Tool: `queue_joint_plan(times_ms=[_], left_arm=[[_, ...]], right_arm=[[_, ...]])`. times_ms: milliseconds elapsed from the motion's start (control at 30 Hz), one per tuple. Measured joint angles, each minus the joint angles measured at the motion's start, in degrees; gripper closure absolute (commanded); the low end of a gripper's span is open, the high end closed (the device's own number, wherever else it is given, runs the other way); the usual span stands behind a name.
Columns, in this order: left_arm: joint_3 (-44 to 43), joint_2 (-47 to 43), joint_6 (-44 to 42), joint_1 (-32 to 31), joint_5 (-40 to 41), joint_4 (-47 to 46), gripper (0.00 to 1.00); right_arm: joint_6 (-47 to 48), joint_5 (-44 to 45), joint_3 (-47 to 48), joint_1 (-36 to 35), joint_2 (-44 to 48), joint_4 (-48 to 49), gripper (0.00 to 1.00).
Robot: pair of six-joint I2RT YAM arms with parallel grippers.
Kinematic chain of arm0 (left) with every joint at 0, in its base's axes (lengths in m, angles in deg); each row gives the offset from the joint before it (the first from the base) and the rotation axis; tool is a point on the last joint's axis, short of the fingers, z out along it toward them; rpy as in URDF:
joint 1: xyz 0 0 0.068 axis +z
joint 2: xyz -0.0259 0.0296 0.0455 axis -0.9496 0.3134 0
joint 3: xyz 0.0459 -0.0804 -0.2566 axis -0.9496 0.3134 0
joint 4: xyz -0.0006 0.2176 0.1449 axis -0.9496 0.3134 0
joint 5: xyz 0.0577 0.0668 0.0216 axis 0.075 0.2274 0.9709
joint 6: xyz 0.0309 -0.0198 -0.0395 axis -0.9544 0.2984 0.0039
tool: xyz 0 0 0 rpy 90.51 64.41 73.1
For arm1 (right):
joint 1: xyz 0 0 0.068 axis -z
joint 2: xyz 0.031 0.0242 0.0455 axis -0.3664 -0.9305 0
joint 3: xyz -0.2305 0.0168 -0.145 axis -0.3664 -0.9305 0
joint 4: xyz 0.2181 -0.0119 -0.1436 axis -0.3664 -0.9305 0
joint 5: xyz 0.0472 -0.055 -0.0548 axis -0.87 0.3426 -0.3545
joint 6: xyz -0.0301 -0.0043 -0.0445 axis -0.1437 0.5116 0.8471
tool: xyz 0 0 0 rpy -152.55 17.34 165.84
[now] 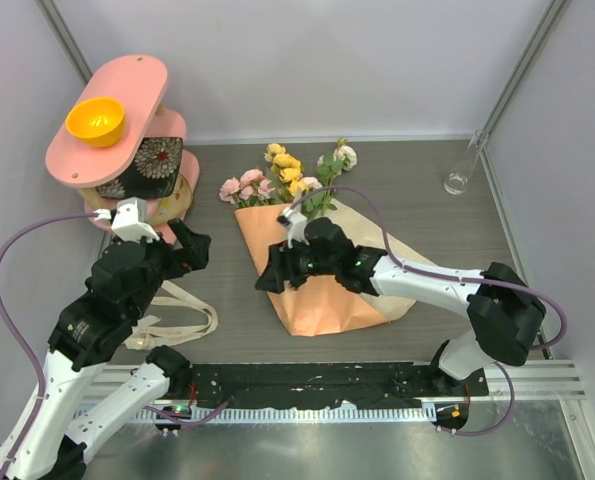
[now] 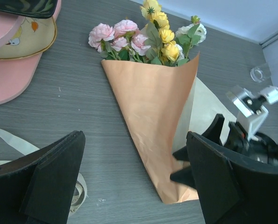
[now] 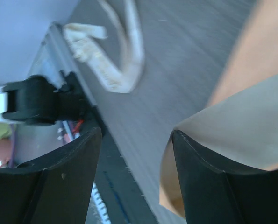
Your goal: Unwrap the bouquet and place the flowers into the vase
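The bouquet lies on the table, its orange-tan paper cone [image 1: 322,290] [image 2: 153,107] pointing toward the arms. Pink, yellow and white flowers [image 1: 287,175] [image 2: 148,37] stick out of the far end. A loose cream ribbon [image 1: 182,315] [image 3: 124,56] lies to the left of it. My right gripper [image 1: 269,270] [image 3: 136,135] is open at the cone's lower left edge, with a paper flap [image 3: 232,116] draped over one finger. My left gripper [image 1: 195,247] [image 2: 134,140] hangs open and empty above the table, left of the bouquet. The clear glass vase [image 1: 464,165] stands at the far right.
A pink tiered stand [image 1: 137,80] at the far left carries an orange bowl [image 1: 96,120], with a black floral box [image 1: 152,165] below it. A metal rail [image 1: 327,385] runs along the near edge. Grey walls close in both sides.
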State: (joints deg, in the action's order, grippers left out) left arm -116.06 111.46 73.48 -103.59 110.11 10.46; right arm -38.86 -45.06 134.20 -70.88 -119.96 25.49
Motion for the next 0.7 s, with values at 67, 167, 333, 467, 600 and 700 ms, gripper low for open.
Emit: queue_joint_plan(times_ms=[67, 167, 333, 467, 600, 700], left_arm=[[-0.02, -0.02, -0.04, 0.0, 0.52, 0.0, 0.06], [-0.52, -0.17, -0.2, 0.0, 1.42, 0.0, 0.06], [-1.01, -1.55, -0.24, 0.0, 2.54, 0.07, 0.07], [-1.05, -2.19, -0.26, 0.0, 3.39, 0.11, 0.06], [-1.05, -2.19, -0.48, 0.0, 3.67, 0.09, 0.05], [-1.05, -1.33, -0.59, 0.0, 3.19, 0.02, 0.05]], right_arm=[[0.24, 0.13, 3.04, -4.85, -0.26, 0.11, 0.32], [0.59, -1.2, 7.04, -9.73, -2.67, 0.85, 0.31], [1.09, -6.14, 8.79, -11.1, -7.04, -0.61, 0.32], [4.76, -7.67, 8.76, -10.86, -6.08, -7.19, 0.31], [9.77, -7.67, 8.76, -11.04, -1.81, -14.93, 0.31], [11.85, -4.92, 8.11, -11.23, 3.63, -19.45, 0.31]])
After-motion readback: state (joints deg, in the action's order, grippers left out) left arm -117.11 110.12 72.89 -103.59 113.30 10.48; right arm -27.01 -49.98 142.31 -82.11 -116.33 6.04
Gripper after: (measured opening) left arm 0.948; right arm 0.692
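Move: The orange paper flap covering the flower stems is already against the front finger of my partly open right hand. Its middle is about 6 cm ahead, 5 cm to the right and 11 cm below that hand. The flower heads lie some 28 cm ahead and 3 cm to the right; the loose ribbon is about 20 cm to the left and 6 cm back, both on the table. From my waiting left hand, the flap is roughly 20 cm to the right, 6 cm ahead and 28 cm lower. I sweep my right hand back and left with the flap's edge on its front finger, rising a few centimetres, to turn the flap off the stems. Then I swing about 6 cm back to the right, dipping and rising again, ending about 10 cm nearer my base. The hand turns some 20 degrees counter-clockwise, fingers staying partly open. ##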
